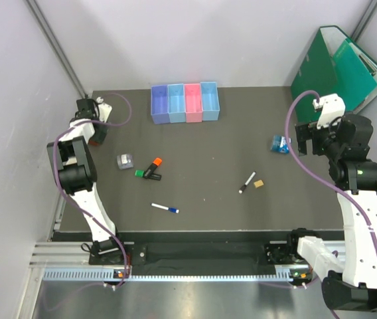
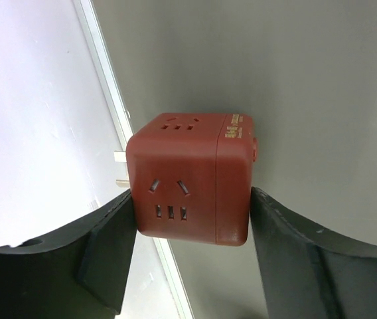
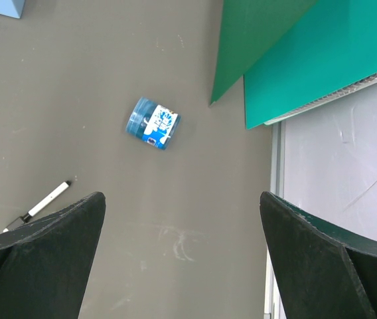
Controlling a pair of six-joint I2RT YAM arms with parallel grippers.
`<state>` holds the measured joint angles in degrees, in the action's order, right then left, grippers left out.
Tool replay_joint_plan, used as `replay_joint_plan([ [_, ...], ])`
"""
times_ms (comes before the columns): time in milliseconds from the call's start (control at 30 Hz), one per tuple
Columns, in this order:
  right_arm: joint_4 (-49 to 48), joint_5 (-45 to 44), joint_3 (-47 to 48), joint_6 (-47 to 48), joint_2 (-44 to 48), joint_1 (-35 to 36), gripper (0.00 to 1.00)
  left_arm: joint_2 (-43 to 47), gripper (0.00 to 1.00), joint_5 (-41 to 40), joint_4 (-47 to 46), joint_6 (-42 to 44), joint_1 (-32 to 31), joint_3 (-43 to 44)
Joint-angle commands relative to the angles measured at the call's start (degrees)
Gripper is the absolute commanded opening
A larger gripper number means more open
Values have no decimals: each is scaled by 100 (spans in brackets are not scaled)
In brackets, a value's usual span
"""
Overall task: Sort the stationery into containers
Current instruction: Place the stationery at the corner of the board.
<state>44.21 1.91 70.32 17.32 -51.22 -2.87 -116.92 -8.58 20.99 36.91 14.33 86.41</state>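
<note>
The four joined bins point(image 1: 184, 103) stand at the back centre: purple-blue, light blue, pink, light blue. On the dark mat lie a grey piece point(image 1: 125, 161), an orange-and-black highlighter point(image 1: 154, 165), a green highlighter point(image 1: 146, 175), a white pen with blue cap point(image 1: 165, 209), a black-and-white marker point(image 1: 247, 182), a tan eraser point(image 1: 259, 183) and a blue tape roll point(image 1: 281, 144). My left gripper point(image 2: 190, 222) is at the mat's far left edge point(image 1: 96, 130), opening around a red-brown socket cube point(image 2: 188, 179). My right gripper point(image 3: 182, 222) is open and empty, above the mat just near-right of the tape roll point(image 3: 152, 123).
Green folders point(image 1: 338, 66) lean in the back right corner and also show in the right wrist view point(image 3: 295, 53). A metal rail point(image 2: 119, 126) and a white wall border the mat on the left. The marker's end shows in the right wrist view point(image 3: 42, 203).
</note>
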Motion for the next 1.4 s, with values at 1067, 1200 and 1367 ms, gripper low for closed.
replay_joint_plan([
  [1067,-631,872,911,-299,-1415,551,100,1620,93,1808,107,-246,-851,631],
  [1200,-843,916,1518,-536,-2538,639,100,1218,93,1474,80,-219,-1414,903],
  [1367,-616,907,3008,-485,-3893,806,96,357,93,1166,326,-421,-1793,1799],
])
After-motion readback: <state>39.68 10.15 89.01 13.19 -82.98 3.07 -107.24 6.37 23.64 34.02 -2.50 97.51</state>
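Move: The left hand has the red socket between its pads, set down by the table's left edge; the compartment box's purple end is about 20 cm ahead and 30 cm right of it, the clear jar 11 cm back and 15 cm right. From the empty right hand, the box's right end is roughly 40 cm ahead, 33 cm left and 25 cm below; the blue jar is 19 cm ahead, 2 cm left, same depth. The left fingers open wider and let go of the red socket, then the hand lifts about 15 cm clear and swings about 20 cm right and a little forward towards the purple end of the box, its fingers tipping up some 20 degrees and turning clockwise. The right hand, still wide open and high above the table, sets off late and ever faster, about 13 cm forward and 6 cm left towards the box, turning slightly counter-clockwise and touching nothing. ##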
